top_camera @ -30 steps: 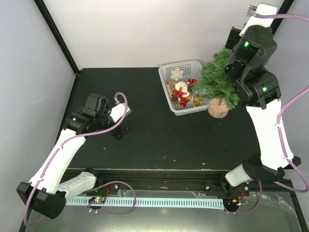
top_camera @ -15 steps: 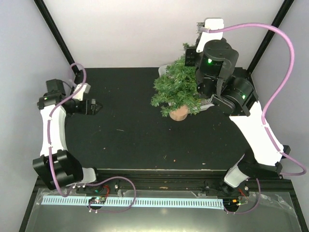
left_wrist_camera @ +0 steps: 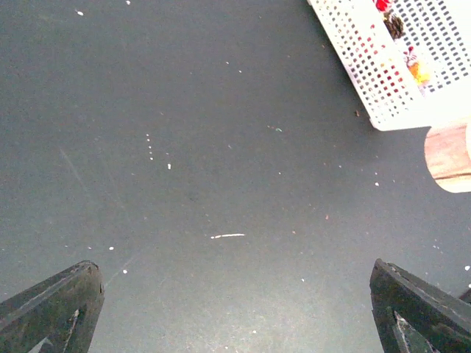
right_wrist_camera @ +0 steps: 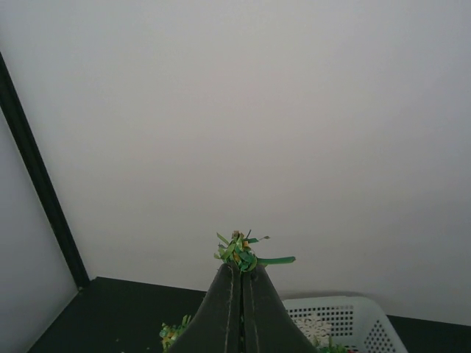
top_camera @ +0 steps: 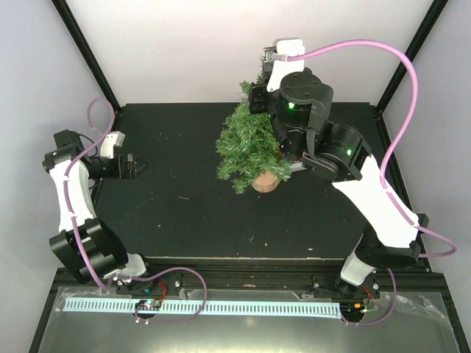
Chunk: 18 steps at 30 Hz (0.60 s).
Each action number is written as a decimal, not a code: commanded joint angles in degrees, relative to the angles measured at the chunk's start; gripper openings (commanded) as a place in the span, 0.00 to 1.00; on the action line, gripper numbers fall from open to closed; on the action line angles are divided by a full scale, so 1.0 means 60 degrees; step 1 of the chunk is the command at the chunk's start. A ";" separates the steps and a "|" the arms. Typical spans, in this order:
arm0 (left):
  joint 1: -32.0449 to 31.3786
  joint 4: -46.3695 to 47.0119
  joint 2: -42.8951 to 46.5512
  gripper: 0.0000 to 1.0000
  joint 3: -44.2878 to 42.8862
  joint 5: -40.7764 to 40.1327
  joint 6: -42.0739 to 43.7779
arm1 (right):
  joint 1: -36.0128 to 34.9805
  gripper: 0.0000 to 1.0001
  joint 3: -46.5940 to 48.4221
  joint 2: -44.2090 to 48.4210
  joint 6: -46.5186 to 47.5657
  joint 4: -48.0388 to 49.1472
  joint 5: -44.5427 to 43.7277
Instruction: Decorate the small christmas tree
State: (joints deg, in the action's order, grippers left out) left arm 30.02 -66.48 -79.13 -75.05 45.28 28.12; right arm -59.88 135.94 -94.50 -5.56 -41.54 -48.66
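Note:
The small christmas tree [top_camera: 249, 145] is a bristly green fir with a round tan base [top_camera: 266, 181], near the middle of the black table and leaning. My right gripper [right_wrist_camera: 241, 266] is shut on the tree's tip, and green needles [right_wrist_camera: 239, 251] stick out above the closed fingers. In the top view the right wrist [top_camera: 294, 99] covers that grip. My left gripper [top_camera: 137, 167] is open and empty at the table's left side, well above bare surface. Its two fingertips [left_wrist_camera: 82, 273] frame the left wrist view, with the tan base [left_wrist_camera: 449, 157] at the right edge.
A white perforated basket [left_wrist_camera: 383, 81] with red and gold ornaments sits behind the tree base. It also shows in the right wrist view, the basket [right_wrist_camera: 346, 316] holding a white snowflake. Black frame posts [top_camera: 81, 51] rise at the back corners. The table surface [left_wrist_camera: 221, 147] carries small specks.
The right arm has carried the tree leftward from beside the basket toward the table's middle. The left arm has drawn back to the far left, its gripper still open.

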 commanded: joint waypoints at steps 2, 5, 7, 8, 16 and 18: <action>0.0095 -0.0442 0.0176 0.99 0.0119 0.0556 0.0719 | -0.0220 0.01 0.0280 -0.0254 -0.0215 0.0455 0.0202; 0.0102 -0.0336 0.0201 0.99 0.0220 0.0499 0.0748 | -0.0294 0.01 0.0568 -0.0441 -0.0098 0.0545 0.0515; 0.0109 -0.0317 0.0163 0.99 0.0278 0.0514 0.0748 | -0.0345 0.01 0.0866 -0.0614 0.0027 0.0562 0.0551; 0.0116 -0.0310 0.0133 0.99 0.0307 0.0546 0.0722 | -0.0360 0.01 0.1011 -0.0708 0.0066 0.0562 0.0565; 0.0141 -0.0249 -0.0092 0.99 0.0467 0.0809 0.0689 | -0.0491 0.01 0.1250 -0.1010 -0.0026 0.0586 0.0866; 0.0142 -0.0219 -0.0142 0.99 0.0459 0.0822 0.0691 | -0.0494 0.01 0.1250 -0.1035 -0.0106 0.0611 0.0957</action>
State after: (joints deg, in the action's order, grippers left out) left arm 30.41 -67.68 -79.22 -72.25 47.79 31.05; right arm -62.39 141.43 -100.75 -5.93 -40.23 -44.31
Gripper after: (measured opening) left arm 0.990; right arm 0.015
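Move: The closed right gripper already holds the christmas tree by its top, and the wooden base hangs about 50 cm straight below. The way leads towards bare table in the middle, roughly 8 cm to the left, level fore and aft, about 55 cm down. The decoration basket stands some 14 cm ahead and 7 cm to the right, about 53 cm below. From the open left hand that bare spot is about 35 cm right, 2 cm back and 20 cm down. Leftward, nearly level and easing off, the right hand carries the hanging christmas tree about 5 cm towards the bare middle of the table, past the near side of the basket. The gripper stays shut on the treetop, still pointing forward, and swings some 5 to 10 degrees counter-clockwise. ##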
